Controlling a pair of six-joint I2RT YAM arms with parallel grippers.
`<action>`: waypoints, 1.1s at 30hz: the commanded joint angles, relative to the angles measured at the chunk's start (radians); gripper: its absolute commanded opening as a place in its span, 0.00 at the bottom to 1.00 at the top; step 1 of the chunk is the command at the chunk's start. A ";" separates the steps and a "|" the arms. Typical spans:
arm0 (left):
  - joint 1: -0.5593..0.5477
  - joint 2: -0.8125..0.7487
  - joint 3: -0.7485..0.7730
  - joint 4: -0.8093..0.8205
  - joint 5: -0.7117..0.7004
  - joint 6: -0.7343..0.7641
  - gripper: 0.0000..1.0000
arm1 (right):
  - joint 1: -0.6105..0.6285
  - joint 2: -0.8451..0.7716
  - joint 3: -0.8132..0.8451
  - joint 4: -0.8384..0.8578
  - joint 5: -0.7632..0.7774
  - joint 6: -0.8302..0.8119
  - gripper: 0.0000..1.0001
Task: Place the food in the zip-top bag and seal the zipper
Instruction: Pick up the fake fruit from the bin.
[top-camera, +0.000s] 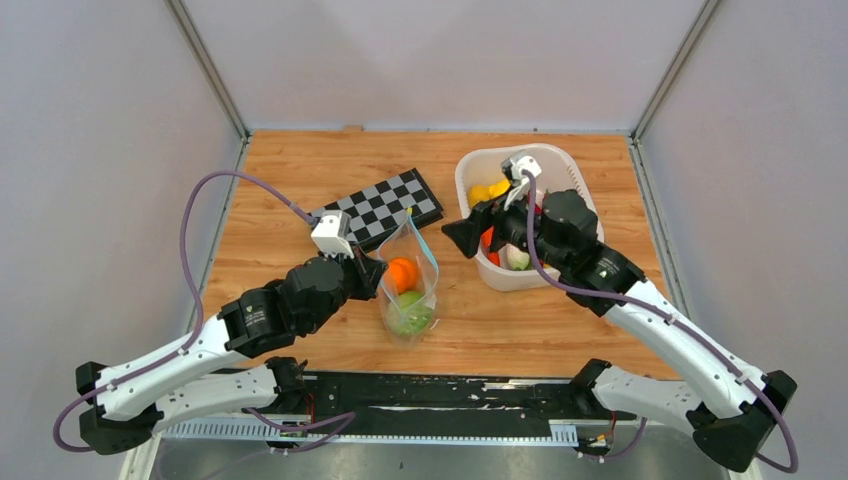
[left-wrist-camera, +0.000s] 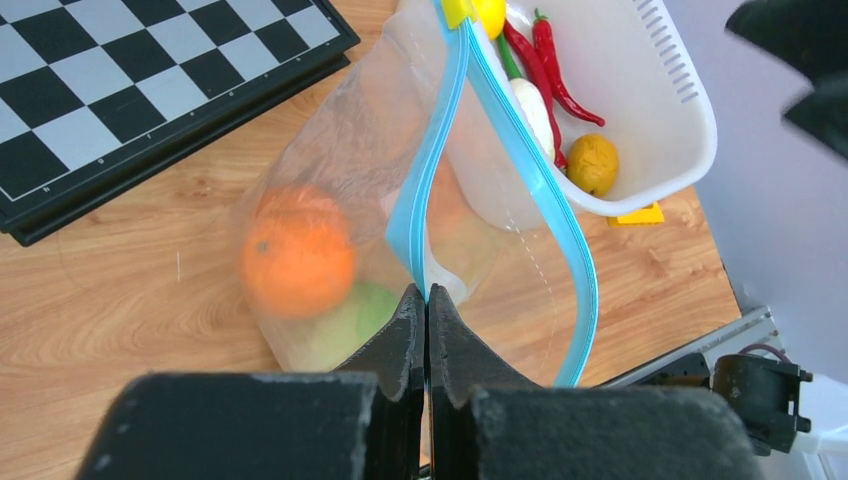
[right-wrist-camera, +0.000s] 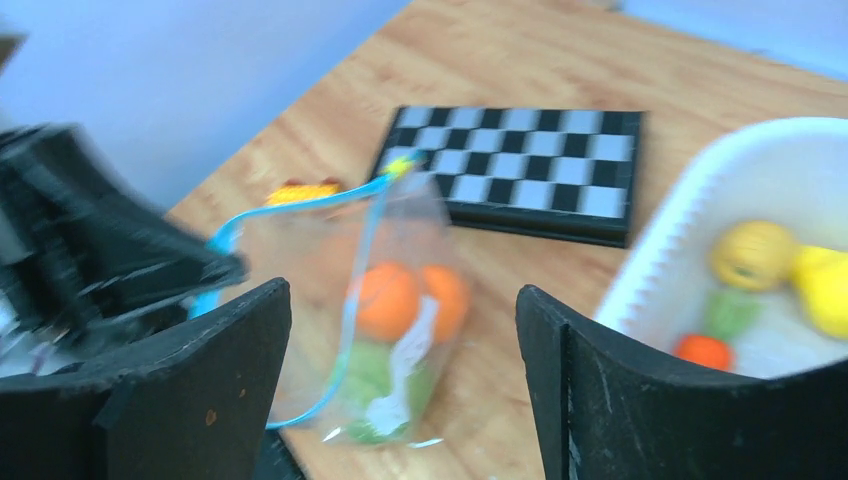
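Observation:
The clear zip-top bag (top-camera: 410, 290) stands upright on the table with an orange (top-camera: 402, 274) and a green cabbage (top-camera: 408, 312) inside. My left gripper (left-wrist-camera: 427, 292) is shut on the teal zipper (left-wrist-camera: 540, 180) at the near side of the bag's mouth, which gapes open. More food lies in the white basket (top-camera: 470, 175): red peppers (left-wrist-camera: 545, 60), a white radish (left-wrist-camera: 535, 110) and a yellow lemon (left-wrist-camera: 592, 163). My right gripper (right-wrist-camera: 402, 290) hangs open and holds nothing, between bag and basket (right-wrist-camera: 660, 260), with the bag (right-wrist-camera: 400, 300) seen blurred beyond its fingers.
A folded chessboard (top-camera: 385, 205) lies behind the bag at the back left. A small yellow toy (left-wrist-camera: 637, 214) sits on the table beside the basket. Grey walls close in the table on three sides. The black rail with the arm bases runs along the near edge.

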 joint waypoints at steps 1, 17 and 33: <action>0.000 0.009 0.016 0.070 0.017 0.027 0.00 | -0.139 0.034 0.023 -0.076 0.181 -0.026 0.83; 0.000 0.017 -0.014 0.095 0.071 0.036 0.00 | -0.523 0.457 0.150 -0.089 0.057 0.099 0.80; 0.000 0.013 -0.026 0.106 0.087 0.042 0.00 | -0.552 0.858 0.399 -0.006 0.187 0.131 0.78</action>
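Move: The yellow pear in the bin lies about 27 cm ahead of the right hand, some 13 cm to its right and 28 cm below. The round yellow fruit sits 6 cm to the left of the pear and 1 cm nearer; the carrot is 11 cm nearer and 5 cm left of it, the red peppers 7 cm nearer and 8 cm right. From the left hand the pear is about 32 cm ahead, 27 cm right and 23 cm below. Forward and down, with a rightward swing only in the first half, the empty right hand sweeps away from the bag and over the bin towards the two yellow fruits, roughly 33 cm in all; the wrist turns some 40 degrees clockwise and tips its fingers down, which stay wide open. The left hand keeps its pinch on the bag's zipper edge, easing about 2 cm right. ##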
